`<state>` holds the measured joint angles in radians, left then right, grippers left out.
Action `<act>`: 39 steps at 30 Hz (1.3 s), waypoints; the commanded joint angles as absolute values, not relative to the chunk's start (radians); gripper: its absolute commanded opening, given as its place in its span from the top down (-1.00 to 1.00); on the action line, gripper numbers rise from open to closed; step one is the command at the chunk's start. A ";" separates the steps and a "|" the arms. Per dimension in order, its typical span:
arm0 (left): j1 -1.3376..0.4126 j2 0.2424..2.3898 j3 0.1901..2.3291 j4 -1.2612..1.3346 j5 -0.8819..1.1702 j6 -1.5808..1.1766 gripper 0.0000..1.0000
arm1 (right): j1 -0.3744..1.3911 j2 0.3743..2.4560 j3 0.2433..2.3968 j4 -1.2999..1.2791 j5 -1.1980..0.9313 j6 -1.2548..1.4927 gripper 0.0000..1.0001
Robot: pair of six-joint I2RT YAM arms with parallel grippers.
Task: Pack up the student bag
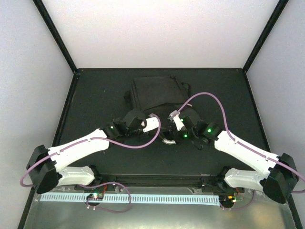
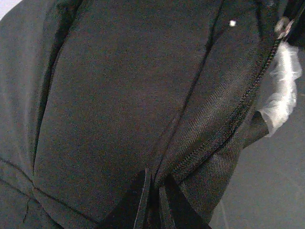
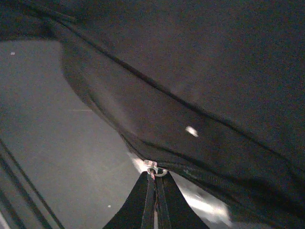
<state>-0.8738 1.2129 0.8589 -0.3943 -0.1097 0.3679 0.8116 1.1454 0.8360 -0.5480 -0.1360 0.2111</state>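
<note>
The student bag [image 1: 155, 93] is a large black fabric backpack lying on the dark table at centre back. My left gripper [image 1: 156, 125] is at its near edge; in the left wrist view it [image 2: 153, 183] is shut on a fold of the bag's fabric [image 2: 133, 95] beside the zipper line [image 2: 248, 95]. My right gripper [image 1: 174, 117] is at the near edge too; in the right wrist view it [image 3: 156, 177] is shut on the metal zipper pull [image 3: 156, 168] of the bag [image 3: 200, 71]. The bag's inside is hidden.
A whitish plastic pouch [image 2: 283, 86] shows beside the bag's zipper, and a pale shiny patch [image 3: 205, 202] lies under the bag's edge. A pale curved piece [image 1: 167, 140] sits between the grippers. Purple cables [image 1: 143, 143] loop over both arms. White walls enclose the table.
</note>
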 commanded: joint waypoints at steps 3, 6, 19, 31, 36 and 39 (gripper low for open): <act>-0.815 1.148 0.822 -0.457 -0.347 0.377 0.97 | 0.748 1.106 0.876 -0.718 0.014 0.247 0.96; -0.794 1.097 0.799 -0.421 -0.393 0.357 0.97 | 0.682 1.118 0.891 -0.740 0.060 0.254 0.96; -0.726 0.831 0.683 -0.288 -0.395 0.265 0.90 | 0.644 1.164 0.958 -0.724 -0.089 0.146 0.96; -0.800 0.852 0.800 -0.378 0.224 0.346 -0.75 | 0.703 1.239 1.082 -0.843 -0.510 0.141 0.96; -0.910 0.958 0.796 -0.358 0.128 0.419 -0.84 | 0.706 1.253 1.086 -0.841 -0.477 0.156 0.96; -0.954 1.021 0.783 -0.319 0.052 0.472 -0.82 | 0.706 1.257 1.092 -0.830 -0.491 0.162 0.96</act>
<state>-0.9077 0.9581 0.7757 -0.3473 0.1123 0.3798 0.7010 1.2690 1.0508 -0.8387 -0.4305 0.1448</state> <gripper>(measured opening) 0.919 0.034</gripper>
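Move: The left fingers already pinch the bag edge, and the zipper pull in the right gripper lies about 9 cm to their right and 3 cm nearer the bases, at nearly the same height. From the right hand, the pinched edge is some 9 cm left and 3 cm ahead, the clear-wrapped strip roughly 5 cm below and 2 cm back, and the bag's middle about 15 cm ahead, 6 cm left and 7 cm lower. Draw the left gripper, still pinching the bag edge, about 7 cm left and a few up while the right carries the zipper pull about 4 cm forward and right, then up. Open the left wide to free the edge, swinging it back and right, first rising, then dipping over the edge. Keep the right shut on the pull and ease it back 6 cm and slightly left, tipping down some 15 degrees. ##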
